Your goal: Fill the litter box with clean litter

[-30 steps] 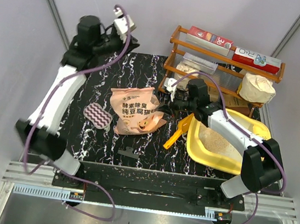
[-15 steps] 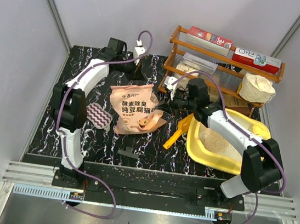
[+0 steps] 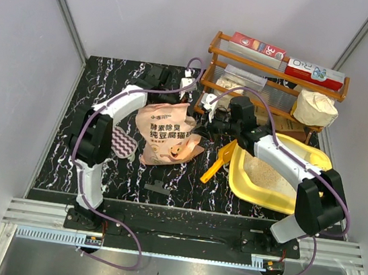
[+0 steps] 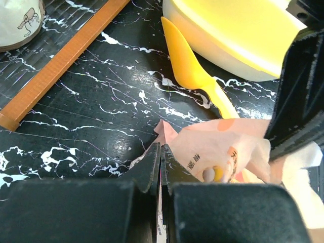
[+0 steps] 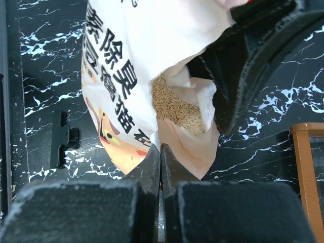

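The peach-orange bag of clean litter (image 3: 167,134) lies on the black marble table, its mouth open to the right with beige granules (image 5: 174,104) showing inside. My left gripper (image 4: 161,152) is shut on the bag's (image 4: 217,147) edge near its far right corner, seen in the top view as the left gripper (image 3: 190,101). My right gripper (image 5: 161,152) is shut on the lower lip of the bag (image 5: 126,66), at the bag's right edge (image 3: 203,128). The yellow litter box (image 3: 316,162) stands at the right with a layer of litter (image 3: 267,175) in it.
A yellow scoop (image 3: 218,161) leans against the box's left side. An orange wooden shelf (image 3: 273,75) with boxes and a white sack (image 3: 315,109) stands at the back right. A striped pink pad (image 3: 122,143) and a small black piece (image 3: 157,188) lie near the bag.
The left arm has come down from high above the back of the table to the bag's far right corner, and its jaws have closed on the bag's edge. The right arm has stayed put.
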Available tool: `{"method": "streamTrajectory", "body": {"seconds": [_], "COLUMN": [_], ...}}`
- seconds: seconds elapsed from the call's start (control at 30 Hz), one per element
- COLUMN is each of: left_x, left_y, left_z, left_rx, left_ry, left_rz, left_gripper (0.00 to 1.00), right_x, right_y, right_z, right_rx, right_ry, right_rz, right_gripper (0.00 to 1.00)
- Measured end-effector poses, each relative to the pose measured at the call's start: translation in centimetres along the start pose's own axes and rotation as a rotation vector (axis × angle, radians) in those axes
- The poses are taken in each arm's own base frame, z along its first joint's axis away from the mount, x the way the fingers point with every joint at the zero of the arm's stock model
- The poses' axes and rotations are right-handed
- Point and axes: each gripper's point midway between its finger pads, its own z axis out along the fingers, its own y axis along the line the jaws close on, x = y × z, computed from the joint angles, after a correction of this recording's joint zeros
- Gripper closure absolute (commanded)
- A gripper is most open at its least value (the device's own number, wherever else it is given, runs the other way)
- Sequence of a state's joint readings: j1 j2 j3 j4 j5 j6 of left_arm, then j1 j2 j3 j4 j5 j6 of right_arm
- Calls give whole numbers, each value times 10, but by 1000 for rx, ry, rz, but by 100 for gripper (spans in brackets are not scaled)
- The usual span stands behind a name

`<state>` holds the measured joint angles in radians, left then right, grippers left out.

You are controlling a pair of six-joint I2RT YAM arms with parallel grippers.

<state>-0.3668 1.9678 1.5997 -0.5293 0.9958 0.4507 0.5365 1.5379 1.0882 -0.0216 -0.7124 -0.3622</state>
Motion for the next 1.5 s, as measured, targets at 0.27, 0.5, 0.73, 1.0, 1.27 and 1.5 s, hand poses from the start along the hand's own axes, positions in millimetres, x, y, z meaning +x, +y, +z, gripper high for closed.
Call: {"method": "streamTrajectory", "body": {"seconds": [0.27, 0.5, 0.73, 1.0, 1.27, 1.5], "left_x": [-11, -22, -18, -19, -19, -15], "left_y": [-20, -27, -27, -28, -28, -25], "left_z": [-4, -4, -2, -2, -2, -6], "left_rx": [-5, -3, -2, 0, 0, -9], "left_ry": [-70, -100, -100, -102, -101, -94], "left_rz": [-14, 12, -14, -28, -35, -43], "left_gripper": [100, 100, 100, 100, 100, 100], "right_x": [2, 0, 0, 4, 6, 8], "right_y": [-10, -23, -30, -43, -42, -39], "right_z": [0, -1, -3, -7, -3, 2], "right_rx": [58, 116, 154, 223, 187, 28], "right_ry": [18, 17, 27, 51, 30, -20], "right_rz": [-31, -89, -106, -100, -34, 80], "right_gripper": [91, 89, 71, 45, 44, 46]}}
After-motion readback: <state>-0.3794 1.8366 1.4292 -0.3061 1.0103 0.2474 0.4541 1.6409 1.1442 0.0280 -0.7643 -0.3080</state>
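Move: The near right edge of the litter bag's mouth is already between the shut right fingers. The mouth's right corner lies about 2 cm ahead of the right hand and 1 cm to its left, roughly 2 cm lower; from the shut left fingers it is some 4 cm back and 2 cm to the right, about 1 cm higher. The yellow scoop lies about 9 cm back and 8 cm right of the right hand, some 17 cm below. Open the right gripper to about half, letting go of the bag's edge, while shifting it about 4 cm forward so the jaws straddle the mouth's right corner; swing it some 10 degrees clockwise, then turn it most of the way back, edging back left. Meanwhile ease the left gripper up about 2.5 cm and back 2 cm at the mouth, fingers still shut, then hold it there. ##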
